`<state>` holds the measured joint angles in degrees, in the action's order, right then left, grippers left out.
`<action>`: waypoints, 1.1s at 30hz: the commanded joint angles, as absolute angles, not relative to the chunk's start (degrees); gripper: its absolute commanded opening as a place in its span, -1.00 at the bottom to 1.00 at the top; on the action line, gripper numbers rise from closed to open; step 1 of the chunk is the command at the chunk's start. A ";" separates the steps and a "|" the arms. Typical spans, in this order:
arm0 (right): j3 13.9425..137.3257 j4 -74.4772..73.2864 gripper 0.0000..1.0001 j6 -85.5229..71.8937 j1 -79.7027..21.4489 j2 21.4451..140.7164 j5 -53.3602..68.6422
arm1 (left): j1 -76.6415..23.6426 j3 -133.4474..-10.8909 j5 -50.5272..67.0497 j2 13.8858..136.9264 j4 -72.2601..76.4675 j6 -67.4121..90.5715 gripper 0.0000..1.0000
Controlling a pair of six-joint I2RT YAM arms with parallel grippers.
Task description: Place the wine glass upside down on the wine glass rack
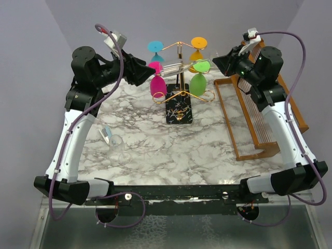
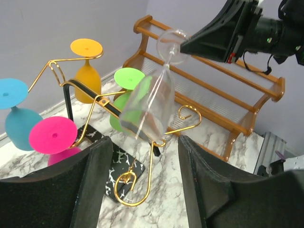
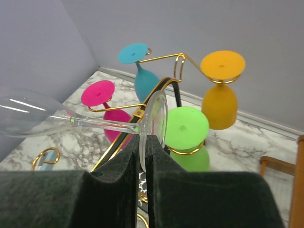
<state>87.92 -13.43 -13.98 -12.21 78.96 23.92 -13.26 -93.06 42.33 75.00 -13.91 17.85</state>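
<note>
A clear wine glass (image 1: 174, 67) lies nearly level in the air above the wine glass rack (image 1: 179, 110), a gold wire stand on a black speckled base. My right gripper (image 3: 143, 142) is shut on the rim of the glass's foot (image 3: 156, 124); stem and bowl (image 3: 23, 116) stretch away to the left. My left gripper (image 2: 142, 190) is open, its fingers (image 2: 92, 180) wide apart just short of the bowl (image 2: 149, 107), touching nothing. Blue, orange, pink and green glasses hang upside down on the rack's arms (image 2: 57, 61).
A brown wooden slatted rack (image 1: 259, 119) stands at the right, under the right arm. Another clear glass (image 1: 116, 141) lies on the marble table at the left, beside a small blue item (image 1: 106, 134). A free gold hook (image 2: 190, 114) sticks out toward the wooden rack.
</note>
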 commanded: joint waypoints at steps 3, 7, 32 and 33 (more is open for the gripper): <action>87.67 -12.40 -0.97 -6.09 -10.13 74.14 17.01 | -13.45 -92.36 38.37 71.64 -21.82 7.16 0.32; 88.89 -13.61 -0.97 0.15 -10.01 72.33 12.96 | -13.45 -91.21 36.64 71.24 -23.22 4.69 0.44; 83.01 -22.17 -0.97 48.17 -10.02 61.16 -6.23 | -12.92 -90.64 30.93 73.07 -26.92 -0.92 0.77; 82.51 -22.93 -0.97 49.90 -10.01 61.18 -5.93 | -12.92 -90.84 30.89 73.12 -27.24 -1.19 0.77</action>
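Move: Above and beside the rack, the right hand already holds the clear wine glass by its foot. The empty right-hand hook on the lowest tier lies about 5 cm back, 2 cm left and 14 cm below it. The green glass's foot is roughly 4 cm ahead, 4 cm left and 7 cm lower; the pink one 3 cm ahead, 24 cm left, equally low. From the left hand that hook is some 7 cm ahead, 24 cm right and 17 cm down. Swinging the clear glass out to the right, away from the rack, the right hand travels about 15 cm, rising 7 to 8 cm and drawing back toward the end. It keeps its pinch on the foot while rolling some 50 degrees left side down, fingers tipping up and turning clockwise. The already free left hand opens wider, sinks about 5 cm and backs off left. ##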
